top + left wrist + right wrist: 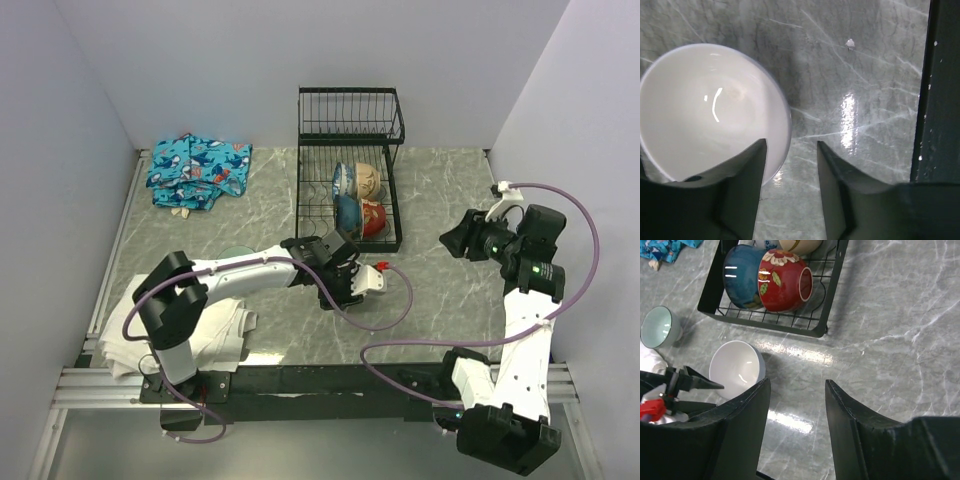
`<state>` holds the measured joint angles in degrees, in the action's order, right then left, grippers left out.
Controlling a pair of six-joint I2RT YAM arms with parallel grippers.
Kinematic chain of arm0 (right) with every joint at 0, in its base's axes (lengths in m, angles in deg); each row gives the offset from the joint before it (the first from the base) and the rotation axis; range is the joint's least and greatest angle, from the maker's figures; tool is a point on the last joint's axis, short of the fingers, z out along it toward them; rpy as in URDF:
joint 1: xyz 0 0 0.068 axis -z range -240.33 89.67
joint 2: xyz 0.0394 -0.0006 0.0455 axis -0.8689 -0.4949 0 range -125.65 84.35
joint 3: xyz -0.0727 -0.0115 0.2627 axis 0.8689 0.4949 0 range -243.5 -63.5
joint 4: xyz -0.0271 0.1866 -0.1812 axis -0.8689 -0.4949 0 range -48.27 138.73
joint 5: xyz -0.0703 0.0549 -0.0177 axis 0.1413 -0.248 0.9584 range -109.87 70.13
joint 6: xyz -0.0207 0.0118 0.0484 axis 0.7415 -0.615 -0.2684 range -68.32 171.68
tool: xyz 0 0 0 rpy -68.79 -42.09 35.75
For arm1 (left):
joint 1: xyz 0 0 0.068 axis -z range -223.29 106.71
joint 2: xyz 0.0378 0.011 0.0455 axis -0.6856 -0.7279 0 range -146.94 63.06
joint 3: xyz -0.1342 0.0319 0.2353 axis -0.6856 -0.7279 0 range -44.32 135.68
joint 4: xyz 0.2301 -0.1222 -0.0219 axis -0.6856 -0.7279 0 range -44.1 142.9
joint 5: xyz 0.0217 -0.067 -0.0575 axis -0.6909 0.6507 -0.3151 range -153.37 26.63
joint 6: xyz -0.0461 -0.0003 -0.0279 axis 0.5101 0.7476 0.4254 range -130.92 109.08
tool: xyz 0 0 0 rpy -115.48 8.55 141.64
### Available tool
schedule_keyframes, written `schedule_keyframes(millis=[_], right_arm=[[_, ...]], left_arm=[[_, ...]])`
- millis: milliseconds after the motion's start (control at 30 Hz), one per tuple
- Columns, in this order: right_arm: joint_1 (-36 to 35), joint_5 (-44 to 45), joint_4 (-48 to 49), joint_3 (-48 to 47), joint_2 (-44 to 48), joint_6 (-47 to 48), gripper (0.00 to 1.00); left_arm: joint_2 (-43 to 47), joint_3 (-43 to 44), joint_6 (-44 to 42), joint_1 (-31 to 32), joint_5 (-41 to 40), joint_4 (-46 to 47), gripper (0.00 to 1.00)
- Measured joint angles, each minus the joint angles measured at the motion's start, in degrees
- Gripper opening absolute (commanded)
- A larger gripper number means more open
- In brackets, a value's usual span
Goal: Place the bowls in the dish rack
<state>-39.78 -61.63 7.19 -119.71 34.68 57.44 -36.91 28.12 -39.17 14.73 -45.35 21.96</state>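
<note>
The black wire dish rack (388, 190) stands at the back centre, with several bowls on their sides in it. The right wrist view shows a red flowered bowl (782, 282), a blue one (742, 275) and a cream one (800, 244) in the rack (765, 322). A white bowl (705, 110) sits upright on the table in front of the rack (735, 367). My left gripper (791, 145) is open, its fingers on either side of this bowl's right rim (365, 283). A pale green bowl (657, 327) stands further left. My right gripper (797, 385) is open and empty, up over the right side of the table (455, 238).
A blue patterned cloth (195, 170) lies at the back left. A white cloth (215, 335) lies by the left arm's base. White walls close in the left, back and right. A dark bar (940, 100) runs down the right edge of the left wrist view.
</note>
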Motion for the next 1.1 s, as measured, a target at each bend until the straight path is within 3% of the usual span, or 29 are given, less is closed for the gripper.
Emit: schedule_keyframes(millis=[233,300,333,533,700,900,1100], right_arm=[[0.72,-0.15,1.16,-0.02,0.04,-1.86,0.55],[0.90,-0.15,1.53,-0.02,0.04,-2.16,0.55],[0.98,-0.15,1.68,-0.02,0.04,-2.38,0.55],[1.25,-0.15,1.90,-0.02,-0.39,-2.97,0.54],[1.25,-0.11,1.92,-0.07,-1.86,-2.91,0.54],[1.25,0.52,1.53,-2.51,-6.51,-1.60,0.52],[1.25,2.23,-0.68,-8.44,-13.77,-0.55,0.52]], left_arm=[[-2.27,0.13,0.55,0.09,1.16,0.26,0.35],[-2.82,0.46,0.55,0.09,1.25,0.26,0.29],[-3.06,0.63,0.52,0.09,1.27,0.33,0.20],[-3.28,1.49,0.83,0.15,2.01,0.68,0.01],[-2.91,4.57,1.03,-1.36,4.72,-3.28,0.01],[1.36,12.72,2.71,-10.03,12.33,-10.58,0.01],[9.49,15.50,12.24,-25.18,21.66,-3.98,0.01]])
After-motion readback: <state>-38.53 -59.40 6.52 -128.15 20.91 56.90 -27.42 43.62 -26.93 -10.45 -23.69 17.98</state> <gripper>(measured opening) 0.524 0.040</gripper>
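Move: The white bowl's middle is about 5 cm ahead of my left hand, 2 cm to the right and 4 cm below, its near rim almost between my fingers. From the same hand, the blue bowl in the dish rack is some 19 cm ahead and 2 cm right, the red bowl about 19 cm ahead and 8 cm right; the green bowl lies 8 cm ahead and 22 cm left. From my right hand the white bowl is roughly 20 cm left, 2 cm back and 20 cm below. I ease my left hand down a centimetre or two and shut its fingers on the white bowl's near rim, then swing it quickly up about 19 cm, some 11 cm forward and about 6 cm left towards the dish rack. As it climbs, its fingers tip up from pointing down-right and swing forward, some 30 degrees in all. My right hand drifts about 5 cm forward and right, away from the work. ##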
